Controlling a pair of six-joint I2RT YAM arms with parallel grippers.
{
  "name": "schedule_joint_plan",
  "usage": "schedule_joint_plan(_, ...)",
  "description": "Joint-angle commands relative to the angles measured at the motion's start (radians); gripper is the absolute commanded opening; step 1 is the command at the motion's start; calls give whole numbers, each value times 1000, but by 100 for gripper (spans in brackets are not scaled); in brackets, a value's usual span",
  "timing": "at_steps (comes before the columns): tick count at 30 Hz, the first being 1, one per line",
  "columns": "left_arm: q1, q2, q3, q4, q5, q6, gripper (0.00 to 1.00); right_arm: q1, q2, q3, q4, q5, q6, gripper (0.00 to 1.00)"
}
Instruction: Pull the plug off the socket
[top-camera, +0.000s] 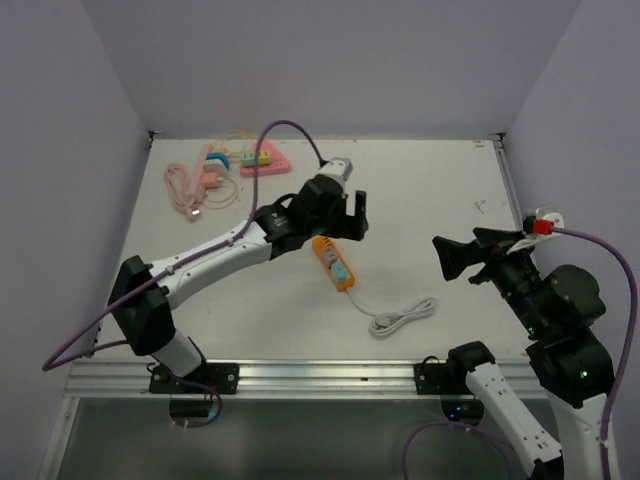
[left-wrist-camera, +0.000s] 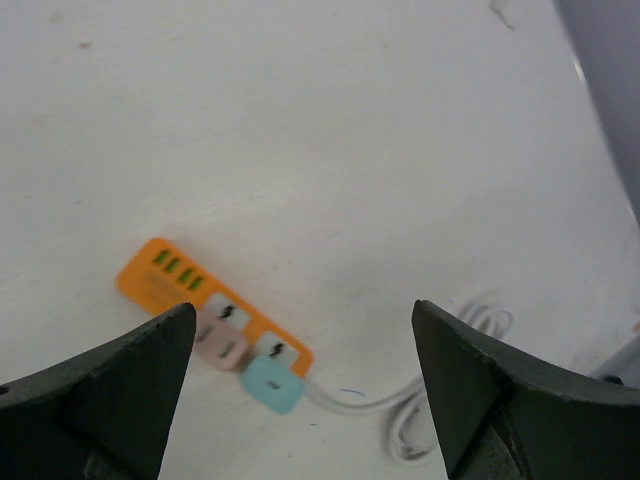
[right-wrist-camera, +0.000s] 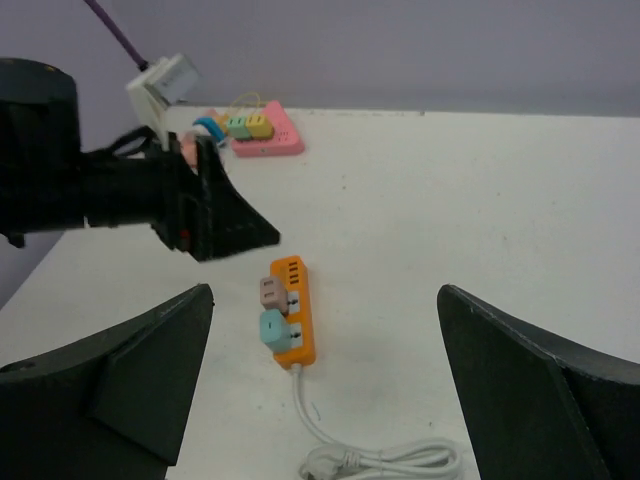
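The socket is an orange power strip (top-camera: 332, 262) (left-wrist-camera: 165, 275) (right-wrist-camera: 298, 320) lying mid-table, its white cord (top-camera: 405, 317) (right-wrist-camera: 380, 462) coiled toward the near edge. A beige plug (left-wrist-camera: 220, 340) (right-wrist-camera: 272, 291) and a teal plug (top-camera: 341, 270) (left-wrist-camera: 271, 383) (right-wrist-camera: 271, 330) sit against one long side of it. I cannot tell how deep they are seated. My left gripper (top-camera: 342, 222) (left-wrist-camera: 303, 308) hovers open above the strip's far end, holding nothing. My right gripper (top-camera: 442, 258) (right-wrist-camera: 322, 290) stands wide open to the right, pointing at the strip from a distance.
A pink power strip (top-camera: 262, 158) (right-wrist-camera: 265, 135) with several plugs and a pink coiled cable (top-camera: 190, 190) lie at the back left. A white and red fitting (top-camera: 545, 218) is part of my right arm, at its wrist. Purple walls close in three sides.
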Motion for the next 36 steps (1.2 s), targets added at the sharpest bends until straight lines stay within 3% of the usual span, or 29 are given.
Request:
schedule_joint_plan(1, 116, -167, -187, -6, -66, -111, 92, 3, 87, -45, -12, -72, -33, 99)
schedule_joint_plan(6, 289, -362, -448, 90, -2, -187, 91, 3, 280, -69, -49, -107, -44, 99)
schedule_joint_plan(13, 436, -377, -647, 230, 152, -236, 89, 56, 522, -69, -10, -114, 59, 99)
schedule_joint_plan(19, 479, -279, -637, 281, 186, -273, 87, 217, 663, -94, 100, -2, 87, 99)
schedule_joint_plan(25, 481, -112, -547, 315, 201, -296, 80, 380, 860, -10, 135, 127, 84, 98)
schedule_joint_plan(30, 481, 15, -503, 402, 258, -299, 69, 460, 1018, 87, 168, 173, 78, 78)
schedule_joint_plan(36, 480, 65, -523, 498, 324, -305, 62, 483, 1144, 144, 197, 195, 78, 67)
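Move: The orange socket's far end lies about 11 cm left of the left hand, 5 cm ahead and 20 below; its pink plug 8 left, 2 ahead, and the cable bundle 8 right, 14 back. From the right hand the teal plug is roughly 10 cm ahead, 20 left and 36 below, the pink plug 14 ahead, 22 left, the cable bundle 6 left, 3 back. Left hand swings left, then down beside socket's far end; right drops 25 cm leftward towards plugs, both narrowing. ##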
